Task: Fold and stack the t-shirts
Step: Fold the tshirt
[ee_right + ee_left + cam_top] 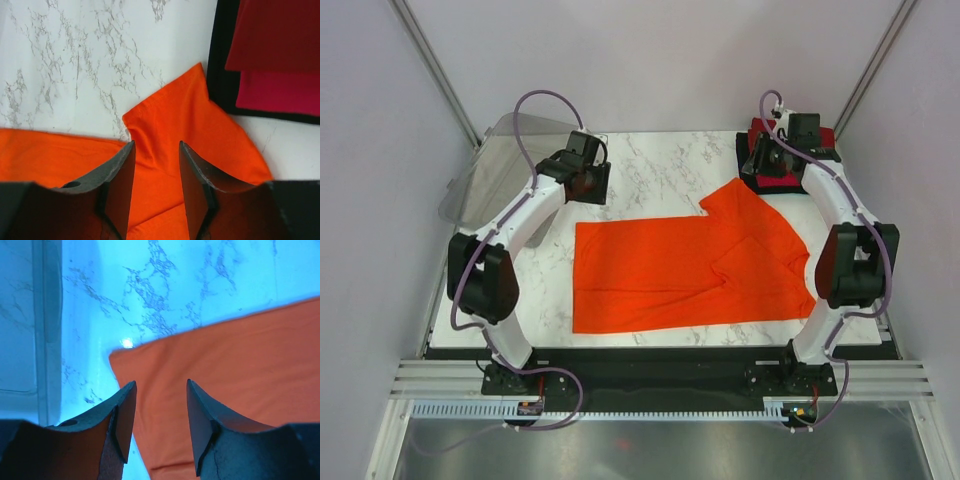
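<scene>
The bright orange t-shirt (685, 268) lies flat on the marble table, one sleeve (192, 107) sticking out toward the far right. A stack of folded t-shirts, dark red (277, 35) over pinkish-red (280, 92) over black (220, 60), sits at the far right corner (790, 175). My left gripper (161, 390) hangs open above the orange shirt's far-left corner (120, 357), holding nothing. Over the sleeve, my right gripper (157, 150) is open with only cloth showing below its gap.
A clear plastic bin (490, 170) leans at the far left edge of the table. Bare marble (660, 165) lies between the two grippers. Frame posts and grey walls close in both sides.
</scene>
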{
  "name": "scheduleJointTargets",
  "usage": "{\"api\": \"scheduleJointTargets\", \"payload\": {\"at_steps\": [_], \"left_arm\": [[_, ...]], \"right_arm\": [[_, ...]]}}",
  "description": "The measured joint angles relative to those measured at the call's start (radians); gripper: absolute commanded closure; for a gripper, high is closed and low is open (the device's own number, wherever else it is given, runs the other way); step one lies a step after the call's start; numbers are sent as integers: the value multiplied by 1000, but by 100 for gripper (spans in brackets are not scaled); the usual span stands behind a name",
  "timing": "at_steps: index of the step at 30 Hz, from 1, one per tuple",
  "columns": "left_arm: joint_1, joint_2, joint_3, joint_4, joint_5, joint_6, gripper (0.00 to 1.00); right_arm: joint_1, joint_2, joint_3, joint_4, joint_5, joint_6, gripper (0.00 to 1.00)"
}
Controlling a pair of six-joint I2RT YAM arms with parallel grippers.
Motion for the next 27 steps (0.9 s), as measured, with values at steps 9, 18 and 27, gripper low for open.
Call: {"api": "scheduleJointTargets", "payload": {"at_steps": [9,18,27], "left_arm": [[18,137,17,-9,-15,80,48],[17,235,87,-27,-15,75,50],[5,236,98,-32,-21,13,50]], "right_arm": [[1,193,162,-2,-1,-137,53],[11,361,318,-48,73,-236,52],[41,466,377,-75,113,-309,54]]}}
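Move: The orange shirt's raised far sleeve tip lies about 9 cm ahead of the right hand, near enough in line with it and some 16 cm below; the red-and-black shirt stack sits about 15 cm ahead and 13 cm to the right. For the left hand, the shirt's far left corner is roughly 5 cm ahead, 5 cm to the left and 15 cm down, with the clear bin about 13 cm ahead and 20 cm left. Forward first, then increasingly down, the right hand goes about 8 cm out and 10 cm lower towards the orange sleeve tip beside the stack, rolling its left side down some 15 degrees and turning slightly counter-clockwise. The left hand sinks about 7 cm towards the shirt's far left corner, tipping more downward, then hovers. Both grippers stay half open, touching nothing visible. ##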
